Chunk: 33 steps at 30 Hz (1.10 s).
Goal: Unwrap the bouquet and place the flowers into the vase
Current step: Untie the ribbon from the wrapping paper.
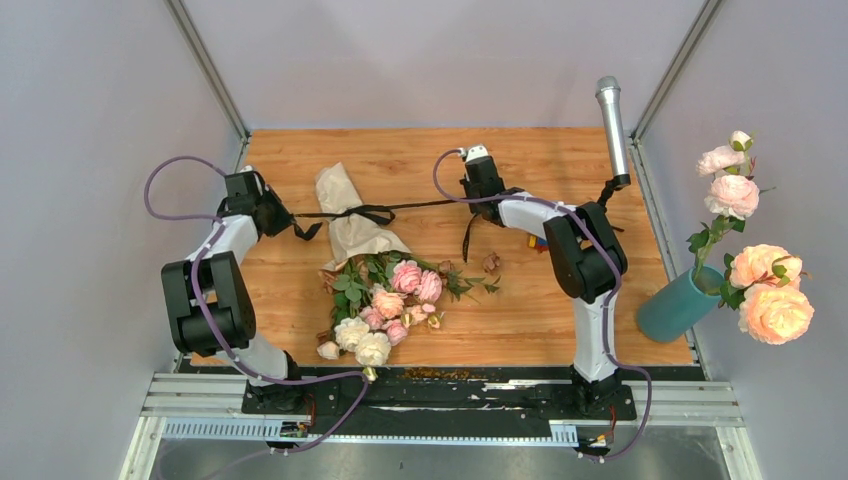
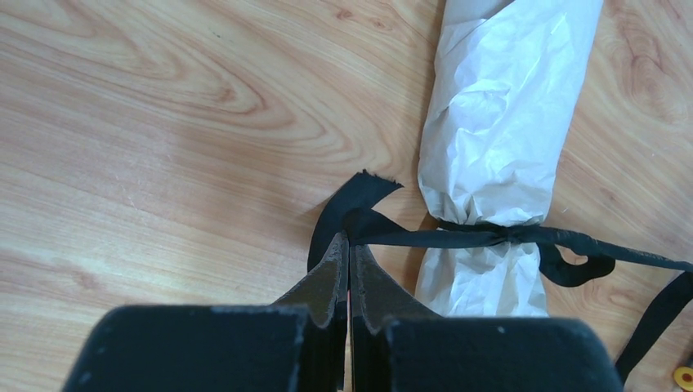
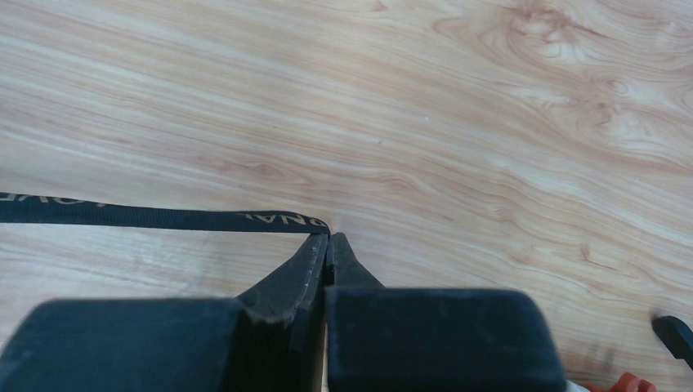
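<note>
The bouquet [image 1: 375,290] lies mid-table: small pink and cream flowers [image 1: 390,305] spill toward me out of tan paper [image 1: 345,215]. A black ribbon [image 1: 410,207] is still knotted round the paper's narrow neck [image 2: 490,233] and pulled taut to both sides. My left gripper [image 1: 283,222] is shut on the ribbon's left end [image 2: 359,214], just left of the wrap. My right gripper [image 1: 470,192] is shut on the right end [image 3: 163,217], which runs off to the left. The teal vase [image 1: 678,305] leans at the table's right edge.
Large peach-orange roses [image 1: 770,290] stand in the vase. A silver microphone [image 1: 612,125] on a black stand sits at the back right. Dried brown bits [image 1: 490,262] lie right of the bouquet. Small coloured objects [image 1: 538,242] sit under the right arm.
</note>
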Available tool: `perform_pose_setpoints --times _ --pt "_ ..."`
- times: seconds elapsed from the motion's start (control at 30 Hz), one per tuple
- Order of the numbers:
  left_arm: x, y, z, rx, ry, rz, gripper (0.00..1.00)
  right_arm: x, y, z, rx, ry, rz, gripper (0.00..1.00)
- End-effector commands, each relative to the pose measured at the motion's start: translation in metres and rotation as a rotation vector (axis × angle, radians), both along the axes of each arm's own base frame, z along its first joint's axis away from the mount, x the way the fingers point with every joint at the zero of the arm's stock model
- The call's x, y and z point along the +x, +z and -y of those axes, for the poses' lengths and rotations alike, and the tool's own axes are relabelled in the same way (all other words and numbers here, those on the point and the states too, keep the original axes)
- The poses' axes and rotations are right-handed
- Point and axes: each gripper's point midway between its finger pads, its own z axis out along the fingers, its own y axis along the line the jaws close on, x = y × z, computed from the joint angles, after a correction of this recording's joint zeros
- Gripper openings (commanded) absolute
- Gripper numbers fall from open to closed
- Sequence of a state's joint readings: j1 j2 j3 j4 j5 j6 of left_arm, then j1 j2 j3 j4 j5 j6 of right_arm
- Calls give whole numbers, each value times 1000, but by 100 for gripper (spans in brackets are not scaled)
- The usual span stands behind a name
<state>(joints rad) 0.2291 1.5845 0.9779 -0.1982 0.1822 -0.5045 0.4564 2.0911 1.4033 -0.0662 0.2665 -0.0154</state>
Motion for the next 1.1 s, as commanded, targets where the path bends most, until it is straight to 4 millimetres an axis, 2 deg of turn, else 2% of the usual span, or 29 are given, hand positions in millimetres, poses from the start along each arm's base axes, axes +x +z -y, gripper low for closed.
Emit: perform_pose_setpoints --times 0.0,0.17,0.4,0.73,1.07 --pt "6 26 -16 31 47 77 0 7 24 24 -7 -81 57 0" --pt "6 28 -17 27 49 78 0 7 24 32 -10 -94 53 0" --pt "7 43 -26 44 60 97 0 8 22 39 -12 -106 49 0" --pt "-7 78 -63 117 125 128 0 12 24 53 -17 -139 52 0" --pt "-40 101 -104 221 201 101 0 18 31 71 -25 -182 63 0"
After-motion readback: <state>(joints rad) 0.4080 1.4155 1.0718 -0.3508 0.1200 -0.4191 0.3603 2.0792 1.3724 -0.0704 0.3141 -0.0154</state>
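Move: Both hands already hold a ribbon end. The knot on the wrapping paper lies about 16 cm to the left hand's right, 4 cm ahead and some 5 cm lower. From the right hand the knot is roughly 26 cm to the left, 5 cm back, and about level. The flower heads lie some 18 cm back and 24 cm right of the left hand; a dried rose sits about 16 cm back and 6 cm right of the right hand. Fingers shut on the black ribbon's two ends, both hands keep their pinch and draw apart from the knot. The left hand creeps outward, then speeds up left and up, about 8 cm each way, edging back and turning slightly counter-clockwise; the right goes about 6 cm right, with a lull midway and a small clockwise turn. ##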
